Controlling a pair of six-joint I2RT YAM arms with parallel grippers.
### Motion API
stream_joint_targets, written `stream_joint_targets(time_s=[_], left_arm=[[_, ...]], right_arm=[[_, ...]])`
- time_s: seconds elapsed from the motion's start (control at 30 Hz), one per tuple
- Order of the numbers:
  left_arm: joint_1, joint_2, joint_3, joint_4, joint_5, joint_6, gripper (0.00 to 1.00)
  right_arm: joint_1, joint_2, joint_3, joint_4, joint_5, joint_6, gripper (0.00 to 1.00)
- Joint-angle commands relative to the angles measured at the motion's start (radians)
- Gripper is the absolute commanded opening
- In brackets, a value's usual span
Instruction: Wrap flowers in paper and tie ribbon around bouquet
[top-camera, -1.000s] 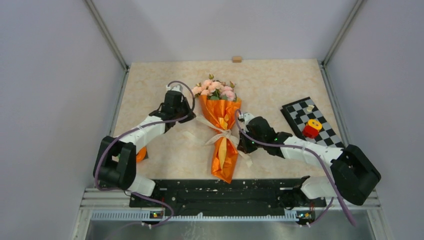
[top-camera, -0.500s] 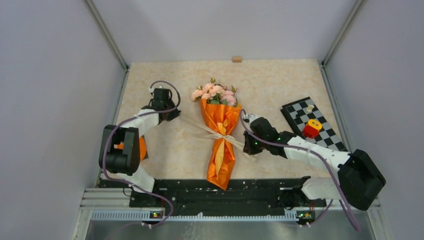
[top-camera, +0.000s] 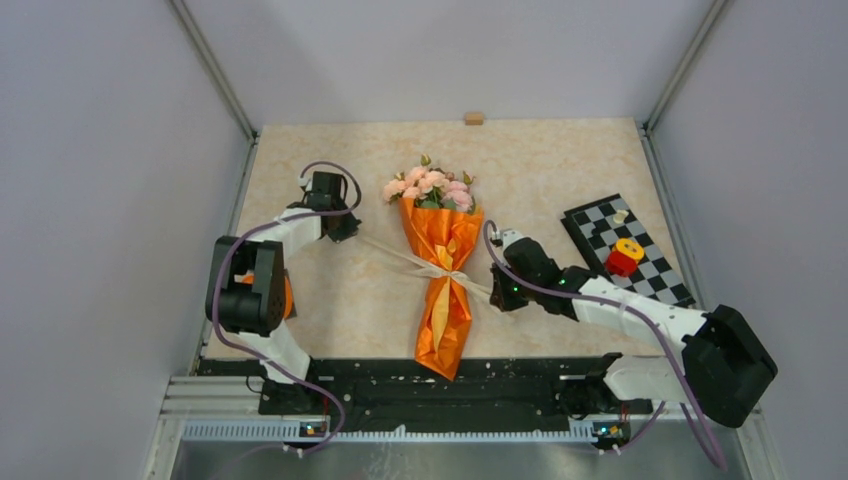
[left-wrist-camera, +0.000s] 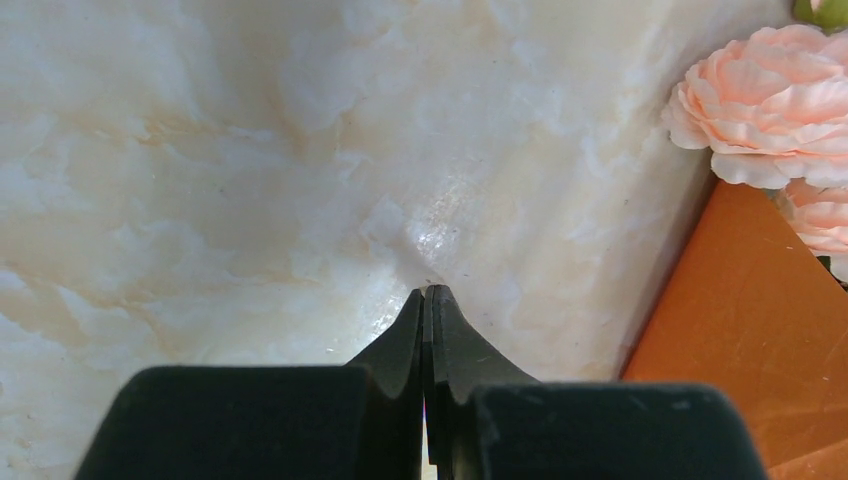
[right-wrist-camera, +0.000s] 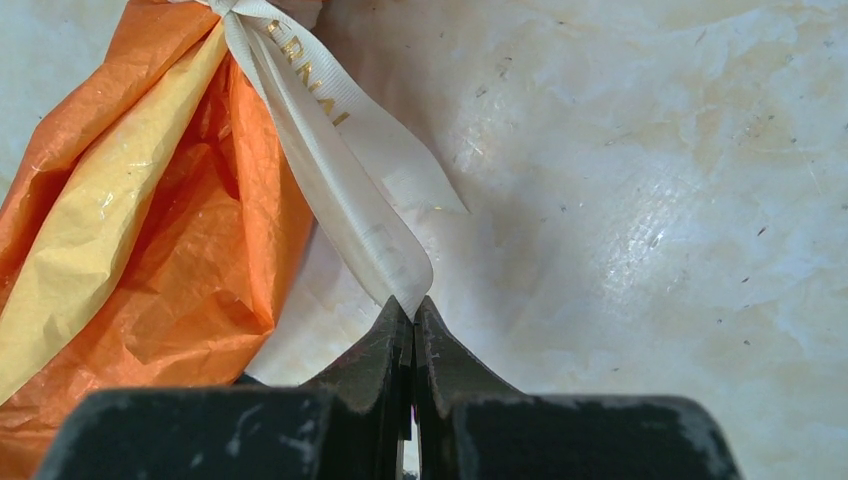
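The bouquet lies in the middle of the table, its pink flowers (top-camera: 430, 187) at the far end of a cone of orange paper (top-camera: 445, 305). A cream ribbon (top-camera: 443, 270) is knotted round the cone's waist, with one straight strand running out to each side. My left gripper (top-camera: 350, 233) is shut at the far-left strand's end; in its wrist view the shut tips (left-wrist-camera: 428, 290) hide the ribbon, with the flowers (left-wrist-camera: 765, 110) and paper (left-wrist-camera: 740, 320) at right. My right gripper (top-camera: 493, 296) is shut on the right strand, a folded ribbon (right-wrist-camera: 340, 180) pinched at its tips (right-wrist-camera: 413, 302) beside the paper (right-wrist-camera: 150, 230).
A black-and-white checkered board (top-camera: 640, 268) lies at the right with a red and yellow piece (top-camera: 623, 256) on it. A small wooden block (top-camera: 474, 118) sits at the far edge. An orange object (top-camera: 286, 297) shows behind the left arm's base. Grey walls close in both sides.
Both grippers have drawn apart, the left down and leftward, the right slightly rightward. The loose ribbon loops have pulled into straight strands and the knot has cinched the paper's waist.
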Motion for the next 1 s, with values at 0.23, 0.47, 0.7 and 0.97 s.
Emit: stream_joint_targets(time_s=[0.23, 0.47, 0.7, 0.97], left_arm=[[0.036, 0.012, 0.045, 0.081, 0.115, 0.037, 0.0], [0.025, -0.079, 0.022, 0.092, 0.26, 0.068, 0.54], [0.011, -0.205, 0.027, 0.004, 0.277, 0.13, 0.99], [-0.182, -0.218, 0.053, 0.02, 0.417, 0.259, 0.99]], right_arm=[[0.002, -0.037, -0.05, 0.034, -0.135, -0.044, 0.0], [0.002, -0.055, -0.036, 0.114, -0.17, -0.109, 0.3], [-0.02, -0.112, 0.011, 0.107, 0.006, -0.146, 0.61], [-0.19, -0.009, 0.038, 0.173, 0.056, -0.162, 0.74]])
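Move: Held at the left fingertips is one ribbon tail, running taut to the ribbon knot, about 18 cm to this hand's right and 9 cm nearer the base, at much the same height; the flower heads are roughly 17 cm to its right and 11 cm ahead. The right hand still pinches the other tail; from it the knot is about 8 cm ahead and 13 cm left, and the foot of the orange paper some 13 cm back and 12 cm left. Letting go of both ribbon tails after a brief hold: the left fingers open wide as that hand rises about 10 cm and swings some 8 cm right towards the bouquet, turning about 25 degrees clockwise. The right hand eases back and left a couple of centimetres while its fingers start to open to about three quarters, then goes forward some 6 cm, rising and drifting right beside the bouquet. ##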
